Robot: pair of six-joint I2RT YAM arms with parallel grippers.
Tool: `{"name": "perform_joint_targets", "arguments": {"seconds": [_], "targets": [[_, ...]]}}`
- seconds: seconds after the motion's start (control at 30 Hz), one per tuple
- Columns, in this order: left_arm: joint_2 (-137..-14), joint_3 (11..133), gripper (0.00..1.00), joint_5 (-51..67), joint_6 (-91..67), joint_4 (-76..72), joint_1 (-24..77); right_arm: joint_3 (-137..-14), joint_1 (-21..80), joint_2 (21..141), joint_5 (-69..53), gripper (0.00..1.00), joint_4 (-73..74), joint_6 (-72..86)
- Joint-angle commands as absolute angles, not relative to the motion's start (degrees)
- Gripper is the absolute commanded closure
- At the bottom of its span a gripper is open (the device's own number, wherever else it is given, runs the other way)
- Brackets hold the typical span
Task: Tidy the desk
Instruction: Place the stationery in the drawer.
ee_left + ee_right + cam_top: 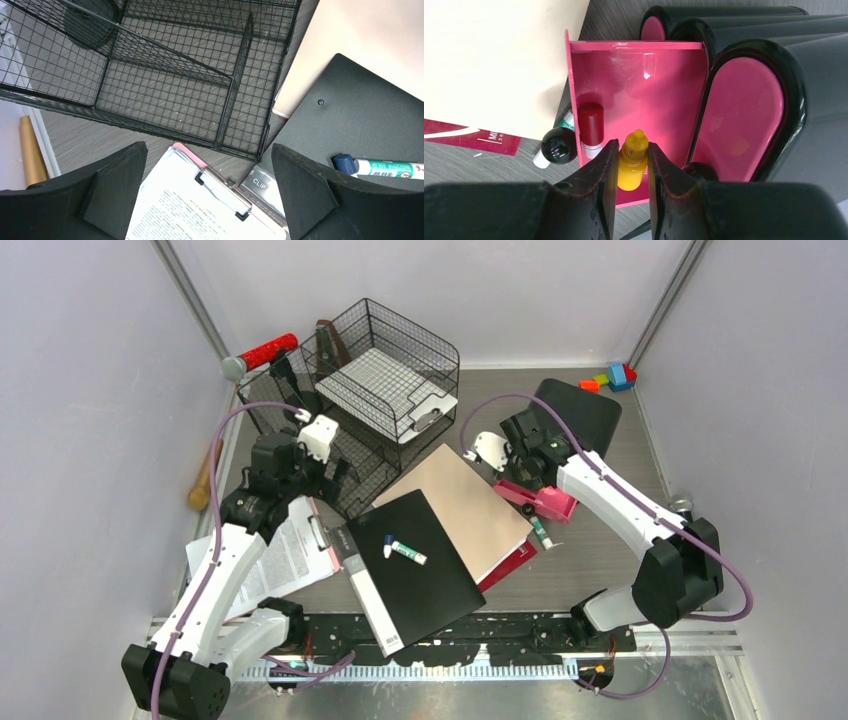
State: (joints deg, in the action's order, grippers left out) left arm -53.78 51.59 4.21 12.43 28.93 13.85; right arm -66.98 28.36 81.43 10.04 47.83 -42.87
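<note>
The desk (590, 560) is a grey wood-grain top. My right gripper (632, 145) is releasing a small yellow dropper bottle (631, 167) over the open pink drawer (644, 80), which is pulled out of the black drawer unit (580, 410). In the top view this gripper (520, 483) sits at the drawer's (547, 503) left end. My left gripper (207, 150) is wide open with nothing in it, hovering over a pink clipboard with printed sheets (200, 205), just in front of the black wire rack (175, 75).
A red-capped tube (590, 125) lies in the drawer, with a green-and-white marker (558, 146) on the desk beside it. A beige folder (465, 505), a black folder (420, 570) and a blue-capped tube (405, 552) fill the middle. Coloured blocks (615, 377) sit at the back right.
</note>
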Motion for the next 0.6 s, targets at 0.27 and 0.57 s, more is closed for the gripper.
{"name": "perform_joint_targets", "arguments": {"seconds": [0.27,0.57], "targets": [[-53.5,51.6,0.01,5.1,12.8,26.2,13.6,-68.8,27.5,81.4,10.5,0.49,44.8,-43.2],[-53.3,51.7,0.01,5.2,12.8,26.3,13.6,-68.9,27.5,80.4,10.1,0.42,44.2,-42.5]]}}
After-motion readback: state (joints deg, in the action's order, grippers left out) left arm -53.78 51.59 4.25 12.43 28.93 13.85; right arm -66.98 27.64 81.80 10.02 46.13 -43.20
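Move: The right hand holds the yellow bottle over the open drawer, whose middle lies about 6 cm below, 2 cm ahead and 3 cm to the right. The red tube already in it lies about 3 cm back, level sideways and 6 cm lower; the drawer's knob is some 5 cm back and 1 cm right. The cabinet body stands roughly 11 cm ahead and 9 cm right. From the left hand, the drawer is some 42 cm right, 3 cm ahead and 13 cm lower. The right fingers, pinching the yellow bottle, spread to roughly twice their gap and let go of it above the drawer floor. The hand all but hovers meanwhile, easing only about 1 cm forward, farther over the drawer towards the cabinet, with its downward-and-forward tilt kept. ##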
